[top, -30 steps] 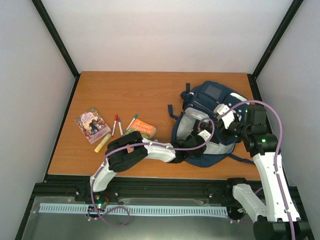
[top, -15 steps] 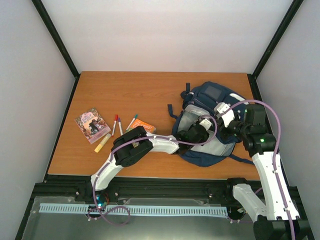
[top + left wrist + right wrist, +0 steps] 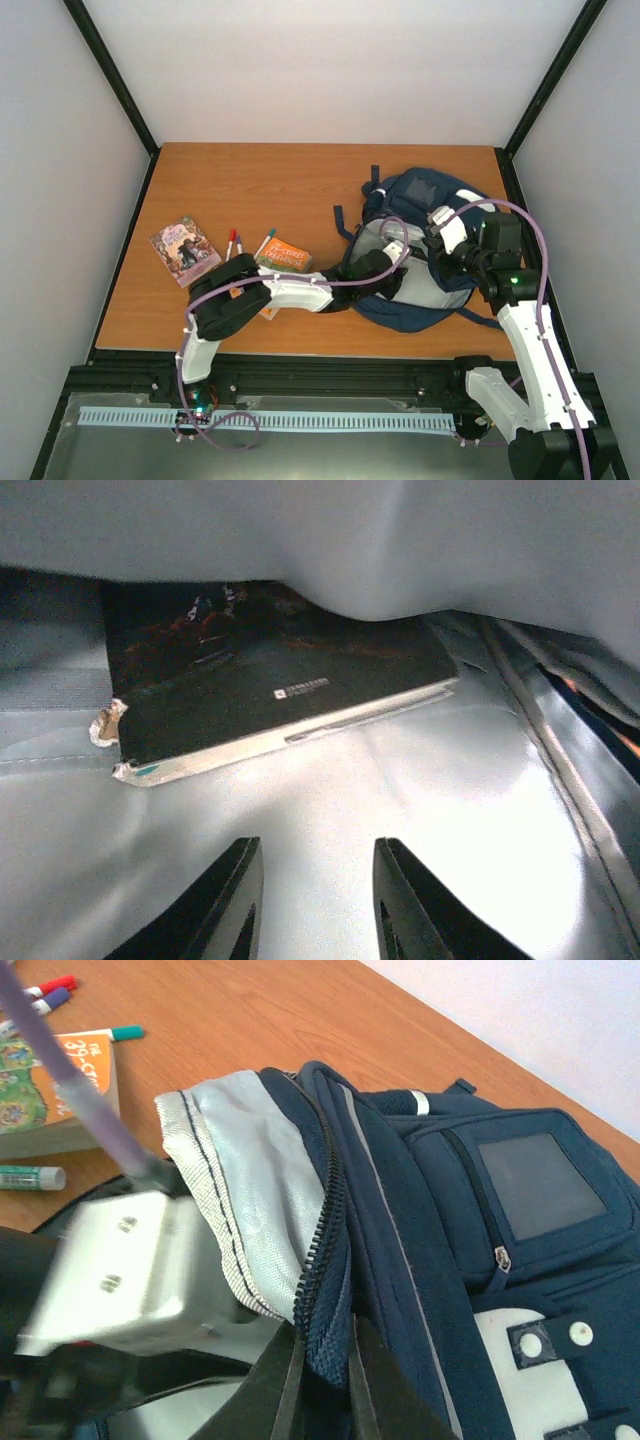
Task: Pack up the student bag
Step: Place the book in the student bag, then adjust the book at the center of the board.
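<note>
The student bag (image 3: 425, 195) is navy-blue and lies at the right of the table, its mouth held agape and its grey lining (image 3: 420, 285) showing. My left gripper (image 3: 385, 262) is inside the mouth. In the left wrist view its jaws (image 3: 315, 900) stand open over the lining (image 3: 480, 810) with nothing between them. A dark book (image 3: 270, 680) lies flat inside, just beyond the fingertips. My right gripper (image 3: 440, 238) is shut on the zippered rim of the bag (image 3: 325, 1355) and holds the flap up.
On the table left of the bag lie an orange book (image 3: 285, 257), a purple-covered book (image 3: 183, 250), two markers (image 3: 233, 245) and a teal marker (image 3: 265, 240). A glue stick (image 3: 30, 1175) lies near the orange book (image 3: 50, 1090). The left arm's links (image 3: 290, 292) cross in front of them.
The left gripper's jaws have opened inside the bag, leaving the dark book on the lining. The left arm's elbow has swung left. The right gripper keeps its hold on the rim.
</note>
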Tool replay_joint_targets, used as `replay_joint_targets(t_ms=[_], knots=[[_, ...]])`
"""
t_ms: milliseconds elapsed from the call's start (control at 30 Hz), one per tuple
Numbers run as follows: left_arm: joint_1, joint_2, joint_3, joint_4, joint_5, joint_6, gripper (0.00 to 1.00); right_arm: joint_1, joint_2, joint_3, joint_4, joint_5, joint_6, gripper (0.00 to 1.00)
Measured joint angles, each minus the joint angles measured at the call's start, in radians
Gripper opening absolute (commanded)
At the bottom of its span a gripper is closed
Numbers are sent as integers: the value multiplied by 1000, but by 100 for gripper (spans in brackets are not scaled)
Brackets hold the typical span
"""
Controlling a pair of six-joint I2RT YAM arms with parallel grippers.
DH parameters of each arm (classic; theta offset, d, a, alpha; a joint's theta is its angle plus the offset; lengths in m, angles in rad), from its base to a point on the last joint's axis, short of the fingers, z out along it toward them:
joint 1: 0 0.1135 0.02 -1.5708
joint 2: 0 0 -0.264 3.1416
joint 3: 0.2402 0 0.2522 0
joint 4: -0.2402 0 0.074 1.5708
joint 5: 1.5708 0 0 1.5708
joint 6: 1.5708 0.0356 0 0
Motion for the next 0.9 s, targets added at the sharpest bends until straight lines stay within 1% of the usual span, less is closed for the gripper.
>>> replay_joint_targets(t_ms=[167, 233, 333, 367, 500, 567, 700, 767, 867, 900], knots=[[-26, -122, -95, -17, 44, -14, 48, 0, 10, -26, 24, 24, -2, 7], [-37, -188, -152, -35, 50, -29, 54, 0, 10, -37, 25, 27, -6, 7], [-45, -298, -232, -85, 41, -58, 66, 0, 10, -40, 19, 25, -28, 9], [-45, -335, -255, -108, 31, -71, 68, 0, 10, -40, 15, 21, -40, 9], [-23, -480, -315, -248, -19, -130, 76, 0, 18, -38, -35, -8, -134, 12], [-1, -536, -332, -319, -42, -157, 82, 0, 29, -32, -89, -32, -198, 12], [59, -645, -362, -482, -106, -219, 91, 0, 41, -31, -200, -63, -326, 14], [93, -707, -381, -552, -130, -243, 93, 0, 40, -37, -240, -64, -387, 22], [172, -803, -421, -628, -122, -280, 94, 0, 40, -72, -283, -54, -463, 41], [212, -834, -436, -650, -106, -293, 94, 0, 40, -87, -299, -50, -490, 45]])
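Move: The orange book lies about 29 cm left and 3 cm back of the left hand, some 8 cm lower; the glue tube is 21 cm left, 6 back, and the teal-capped marker 31 left, 7 ahead, both about 8 lower. The dark book sits inside the bag, 8 cm ahead, 10 right, 4 below. The right hand still pinches the bag flap; the opening is 9 cm left, 4 back, 17 below that hand. Backing out of the bag about 6 cm while rising, the left hand then sweeps some 25 cm left to above the orange book and glue tube, turning counter-clockwise and spreading its fingers wide. The right hand lowers the flap, sinking and drawing back towards the bag's opening, rolls and turns counter-clockwise, and parts its fingers to let go. ##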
